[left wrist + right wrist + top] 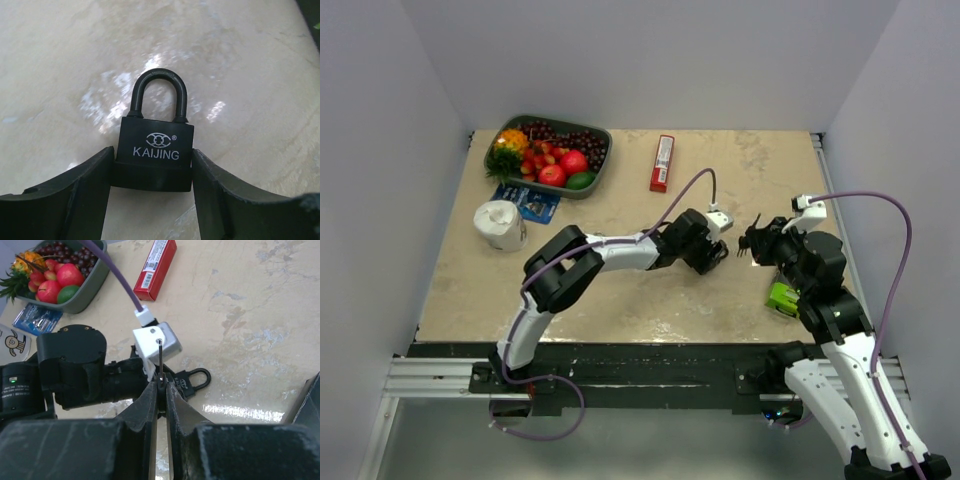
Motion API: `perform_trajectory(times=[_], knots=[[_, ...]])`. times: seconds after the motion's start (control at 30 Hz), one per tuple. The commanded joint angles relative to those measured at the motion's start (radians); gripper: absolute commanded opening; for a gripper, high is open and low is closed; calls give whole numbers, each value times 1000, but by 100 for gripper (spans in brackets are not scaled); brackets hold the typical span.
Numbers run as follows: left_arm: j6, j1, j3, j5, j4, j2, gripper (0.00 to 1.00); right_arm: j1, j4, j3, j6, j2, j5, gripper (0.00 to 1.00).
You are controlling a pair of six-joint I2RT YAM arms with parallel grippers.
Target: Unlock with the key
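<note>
A black padlock (156, 150) marked KAIJING lies flat on the marble tabletop, its shackle pointing away from my left wrist camera. My left gripper (153, 157) has both fingers pressed against the sides of the lock's lower body. In the top view that gripper (713, 256) sits mid-table. My right gripper (161, 386) is shut on the key (160, 360), with the thin metal blade sticking out past the fingertips. It hovers just right of the left gripper, and the padlock (193, 379) shows beyond it. In the top view the key (752, 241) hangs dark at the right gripper's tip.
A grey tray (603, 137) of fruit stands at the back left, and a red box (662, 163) lies behind the grippers. A white roll (500, 224) and a blue packet (527, 202) sit at the left. A green object (783, 298) lies by the right arm.
</note>
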Motion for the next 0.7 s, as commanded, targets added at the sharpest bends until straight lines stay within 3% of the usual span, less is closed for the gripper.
perform_trajectory(times=[0.0, 0.13, 0.4, 0.5, 0.67], knots=[[-200, 29, -112, -305, -36, -92, 0, 2, 24, 8, 14, -39, -6, 0], [-306, 69, -244, -406, -36, -190, 1, 4, 38, -3, 23, -34, -27, 0], [-411, 98, -352, -543, -154, -273, 4, 4, 61, -20, 27, -16, -61, 0], [-421, 100, -364, -538, -174, -290, 11, 4, 67, -30, 29, -16, -70, 0], [-435, 100, -368, -469, -186, -308, 32, 2, 81, -47, 40, -10, -90, 0]])
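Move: The left fingers already hold the black padlock low at the table. It is bound for bare table some 16 cm to the left and 3 cm farther out. The red box lies about 27 cm ahead and 14 cm left, the fruit basket 27 cm ahead and 46 cm left. From the right hand, which holds the keys, the padlock is roughly 7 cm ahead, 4 cm left and 20 cm below. Keeping its grip on the padlock, the left hand sweeps it left about 16 cm, turning some 40 degrees counter-clockwise. ##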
